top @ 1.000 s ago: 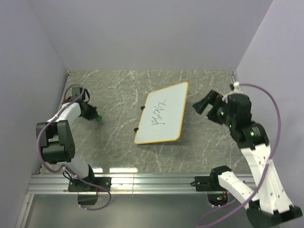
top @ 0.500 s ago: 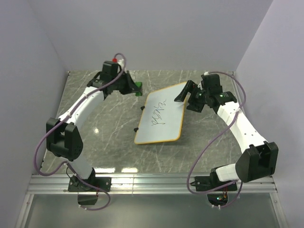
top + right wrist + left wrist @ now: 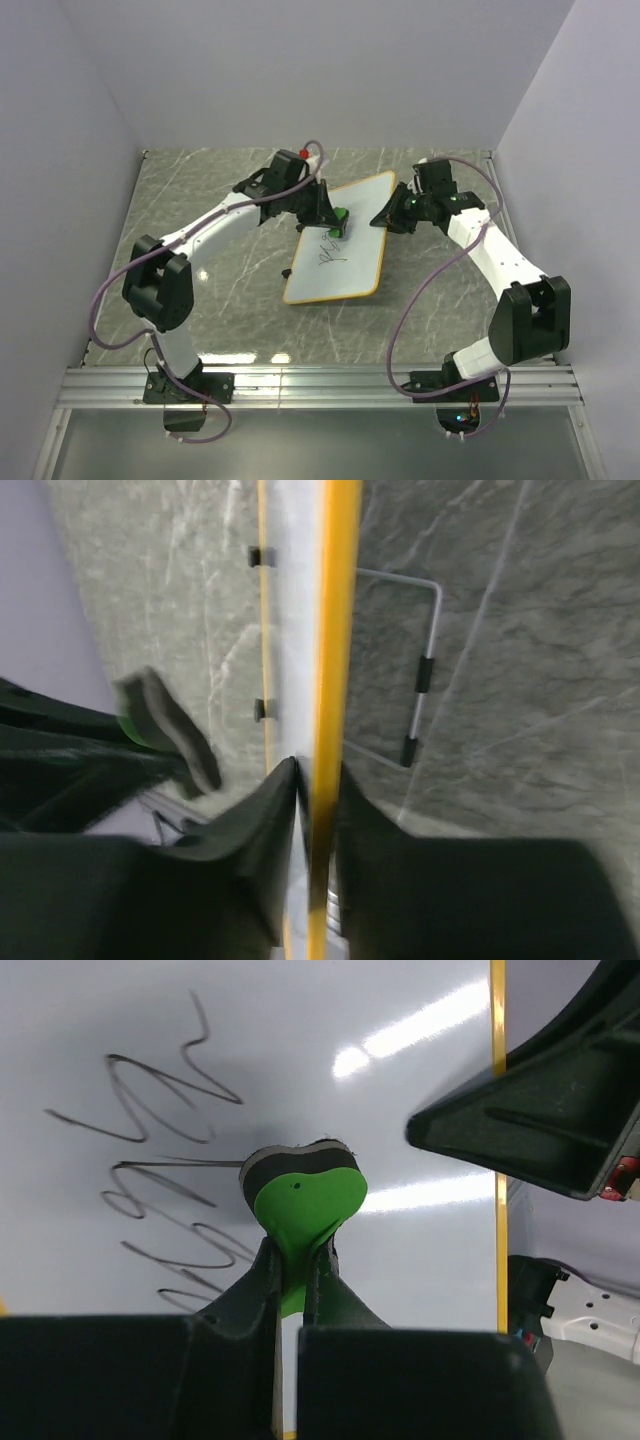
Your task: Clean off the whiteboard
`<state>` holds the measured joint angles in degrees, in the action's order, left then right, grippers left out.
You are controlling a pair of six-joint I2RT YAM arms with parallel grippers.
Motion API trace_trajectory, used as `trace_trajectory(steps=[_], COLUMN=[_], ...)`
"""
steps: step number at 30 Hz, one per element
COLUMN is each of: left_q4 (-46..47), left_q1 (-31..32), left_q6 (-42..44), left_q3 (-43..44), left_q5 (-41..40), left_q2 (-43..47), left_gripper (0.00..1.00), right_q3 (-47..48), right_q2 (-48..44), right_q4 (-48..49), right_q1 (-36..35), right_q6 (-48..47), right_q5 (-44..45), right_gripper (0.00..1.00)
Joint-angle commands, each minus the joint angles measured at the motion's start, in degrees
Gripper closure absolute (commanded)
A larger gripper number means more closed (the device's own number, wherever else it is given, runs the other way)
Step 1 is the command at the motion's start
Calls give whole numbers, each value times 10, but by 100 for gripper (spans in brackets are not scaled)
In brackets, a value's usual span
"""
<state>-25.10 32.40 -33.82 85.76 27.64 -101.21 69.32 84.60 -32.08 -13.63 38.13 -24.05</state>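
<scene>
The whiteboard (image 3: 355,250) lies tilted on the marble table, a dark scribble (image 3: 330,250) on its left half. My left gripper (image 3: 336,222) is shut on a green bone-shaped eraser (image 3: 341,216), whose dark felt face rests on the board just right of the scribble. In the left wrist view the eraser (image 3: 305,1195) sits pinched between my fingers (image 3: 250,1290), the scribble (image 3: 160,1160) to its left. My right gripper (image 3: 385,215) is closing on the board's right edge; in the right wrist view its jaws straddle the orange-yellow rim (image 3: 335,630).
A wire stand (image 3: 425,670) folds out beneath the board, and two black clips (image 3: 256,555) sit on its left long edge. Lilac walls close in the table (image 3: 210,280) on three sides. An aluminium rail (image 3: 320,380) runs along the near edge.
My left arm swung from the far left across to the board, carrying the eraser onto its surface. My right gripper reached the board's right edge and is closing on the rim.
</scene>
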Motion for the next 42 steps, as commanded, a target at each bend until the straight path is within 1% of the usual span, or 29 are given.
trace_trajectory(steps=[1,3,4,5,7,11,12,15,16,19,24,27,30,33,35,36,37,38,40,41,42], left_q4=[35,37,37,37,28,-7,-7,18,36,37,39,39,16,-3,-15,-35,-76,-103,-163,-179,-190], left_q1=[22,24,25,25,25,21,18,-1,-8,-37,-44,-41,-23,9,37,46,61,66,75,77,78], left_q6=[-7,-14,-17,-19,-18,-12,-13,-25,-27,-21,-8,-2,16,17,15,20,24,26,32,35,38], left_q3=[25,42,48,63,81,143,145,114,101,65,6,-9,11,51,101,126,178,206,251,279,287], left_q5=[20,17,15,10,0,-15,-13,-7,8,5,0,30,63,99,117,120,119,115,108,104,97], left_q2=[-21,-44,-53,-63,-93,-152,-168,-180,-182,-192,-199,-196,-181,-165,-165,-176,-184,-195,-224,-231,-239], left_gripper=[100,100,100,100,100,100,100,100,100,100,100,100,100,100,100,100,100,100,100,100,100], right_q3=[-8,-15,-16,-19,-24,-30,-30,-34,-34,-33,-26,-20,-15,-12,-11,-11,-12,-11,-10,-10,-9], right_q2=[-4,-3,-3,-5,-5,-11,-12,-16,-18,-20,-13,-5,5,14,17,20,19,21,20,21,20], right_q4=[18,21,22,25,26,25,24,17,15,4,-9,-11,-11,-7,-4,-4,-2,-1,-3,-4,-5], right_q1=[-3,-3,-4,-3,-3,-4,-3,-4,-4,-4,-3,-3,-3,-3,-3,-3,-4,-4,-4,-4,-4], right_q6=[-14,-16,-16,-15,-15,-21,-22,-31,-34,-41,-51,-53,-53,-53,-53,-52,-51,-51,-53,-53,-55], right_q5=[-23,-25,-25,-27,-30,-36,-39,-42,-42,-39,-35,-35,-39,-46,-49,-50,-53,-53,-53,-54,-53], right_gripper=[82,88,95,98,100,100,100,100,100,100,100,100,100,100,100,100,100,100,100,100,100])
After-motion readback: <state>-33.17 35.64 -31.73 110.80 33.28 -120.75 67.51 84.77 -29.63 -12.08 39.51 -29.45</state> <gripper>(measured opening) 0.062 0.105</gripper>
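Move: The left hand holds the eraser just clear of the sloping whiteboard. The middle of the writing is about 1 cm ahead, 2 cm left and 9 cm below; the board's raised right edge is level ahead, some 10 cm right and 2 cm higher. The right fingers, partly closed, straddle that edge, roughly level with their hand point; from there the writing is about 1 cm ahead, 12 cm left and 11 cm lower. While the right hand stays almost in place, tilts about 5 degrees and closes its fingers to pinch the board's right edge, the left hand swings right and then forward, bringing the held eraser onto the board's face by the far end of the writing. It wipes left and down the slope about 9 cm, then reverses and sweeps some 13 cm up the slope to the right and back towards its start, ending beside the right fingers with the eraser still against the board, the wrist turning some 15 degrees clockwise on the return. ##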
